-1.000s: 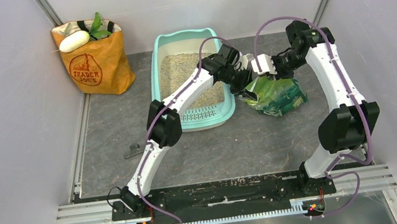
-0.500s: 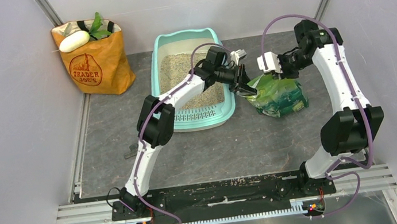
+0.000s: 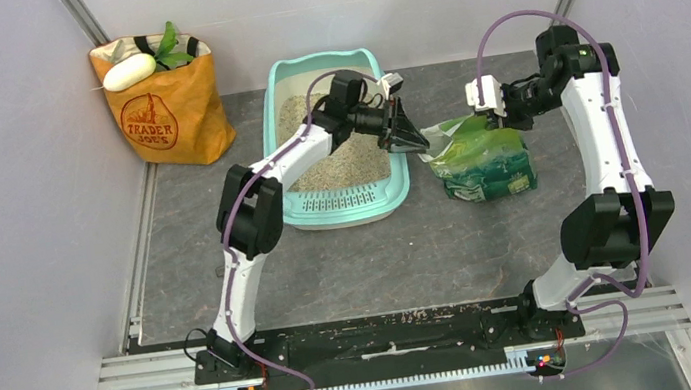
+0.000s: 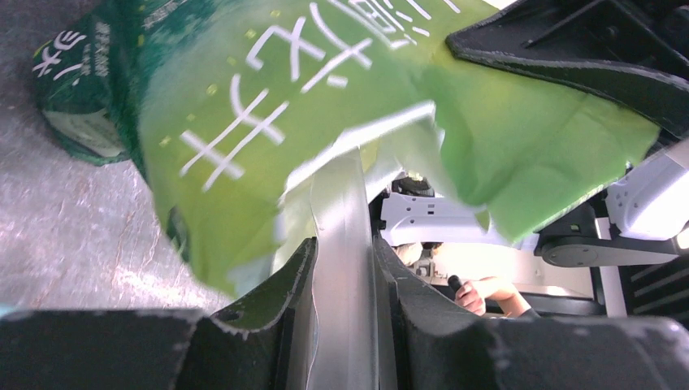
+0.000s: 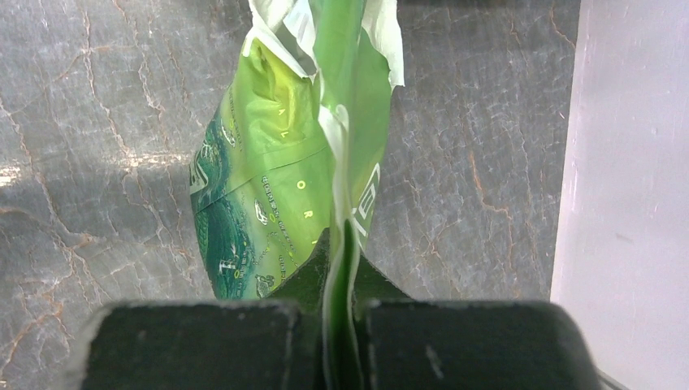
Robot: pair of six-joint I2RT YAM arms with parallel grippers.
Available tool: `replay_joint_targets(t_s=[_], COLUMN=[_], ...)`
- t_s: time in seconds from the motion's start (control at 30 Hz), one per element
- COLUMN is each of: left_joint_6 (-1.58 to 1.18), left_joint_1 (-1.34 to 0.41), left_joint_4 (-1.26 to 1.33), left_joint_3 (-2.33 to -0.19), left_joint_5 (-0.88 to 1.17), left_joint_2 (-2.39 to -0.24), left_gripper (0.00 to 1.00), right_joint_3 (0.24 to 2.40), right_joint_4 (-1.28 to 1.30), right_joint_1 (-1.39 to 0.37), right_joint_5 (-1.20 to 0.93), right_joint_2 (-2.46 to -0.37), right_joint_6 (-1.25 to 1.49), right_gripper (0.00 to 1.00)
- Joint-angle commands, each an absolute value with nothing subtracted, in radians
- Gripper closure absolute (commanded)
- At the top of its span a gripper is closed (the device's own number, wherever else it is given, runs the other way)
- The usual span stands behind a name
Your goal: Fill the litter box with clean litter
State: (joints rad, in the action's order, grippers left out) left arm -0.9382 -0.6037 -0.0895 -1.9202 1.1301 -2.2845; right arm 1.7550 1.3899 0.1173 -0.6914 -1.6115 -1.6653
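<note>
The mint-teal litter box (image 3: 270, 144) stands at the back centre, with beige clean litter (image 3: 297, 121) spread inside and a slotted step at its near end. My left gripper (image 3: 406, 133) (image 4: 343, 244) hovers over the box's right rim, shut on the pale handle of a clear plastic scoop (image 4: 341, 309). The scoop's bowl is hidden by the bag's flap. The green printed bag (image 3: 483, 162) (image 4: 244, 106) (image 5: 276, 162) stands on the floor right of the box. My right gripper (image 3: 502, 110) (image 5: 343, 244) is shut on the bag's top edge.
An orange paper grocery bag (image 3: 164, 108) with leaves and a white item stands at the back left. A small dark object (image 3: 232, 262) lies on the grey floor left of the left arm. The side wall (image 5: 626, 162) is close on the right.
My left gripper has risen and moved back a little by the box's right rim. My right gripper has shifted right and back, keeping hold of the bag's edge.
</note>
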Motion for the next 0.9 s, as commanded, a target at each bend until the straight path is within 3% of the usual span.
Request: replay_joint_targets(t_s=[0.0, 0.27, 0.87], left_joint_6=[-0.948, -0.959, -1.148], left_joint_1=[-0.568, -0.501, -0.408], left_joint_4=[-0.118, -0.131, 0.179], left_joint_3=[-1.879, -1.815, -1.581], left_joint_5=[1.183, 1.197, 1.262], left_joint_2=[-2.17, -2.106, -1.956], left_gripper=[0.98, 0.98, 0.98], right_joint_3=[1.832, 1.854, 1.854], right_joint_4=[1.312, 1.306, 1.3], right_joint_1=[0.121, 0.121, 0.121], right_joint_5=[-0.766, -0.786, -0.775], right_joint_2=[-1.581, -1.583, -1.595], right_joint_6=[-1.622, -1.618, -1.623], right_gripper=[1.0, 1.0, 1.0])
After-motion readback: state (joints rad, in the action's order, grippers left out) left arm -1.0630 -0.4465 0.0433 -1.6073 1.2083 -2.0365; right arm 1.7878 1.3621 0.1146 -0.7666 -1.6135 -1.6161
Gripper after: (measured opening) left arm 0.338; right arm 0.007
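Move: The left hand holds the clear scoop, its bowl inside the bag's mouth. From that hand the litter box's middle lies about 20 cm to the left, 4 cm farther out and 16 cm below; the litter bag's middle is some 15 cm right, 6 cm nearer the base and 10 cm lower. The right hand still pinches the bag's top edge: the bag's middle lies 7 cm back, 1 cm left and 14 cm below it. Still gripping the scoop by its handle, the left hand draws the bowl back through the bag's mouth, heading left towards the litter box by about 8 cm and climbing steadily some 4 cm. The right hand keeps its pinch on the bag's top, rises roughly 2 cm and eases about 1 cm left, tilting only slightly. ##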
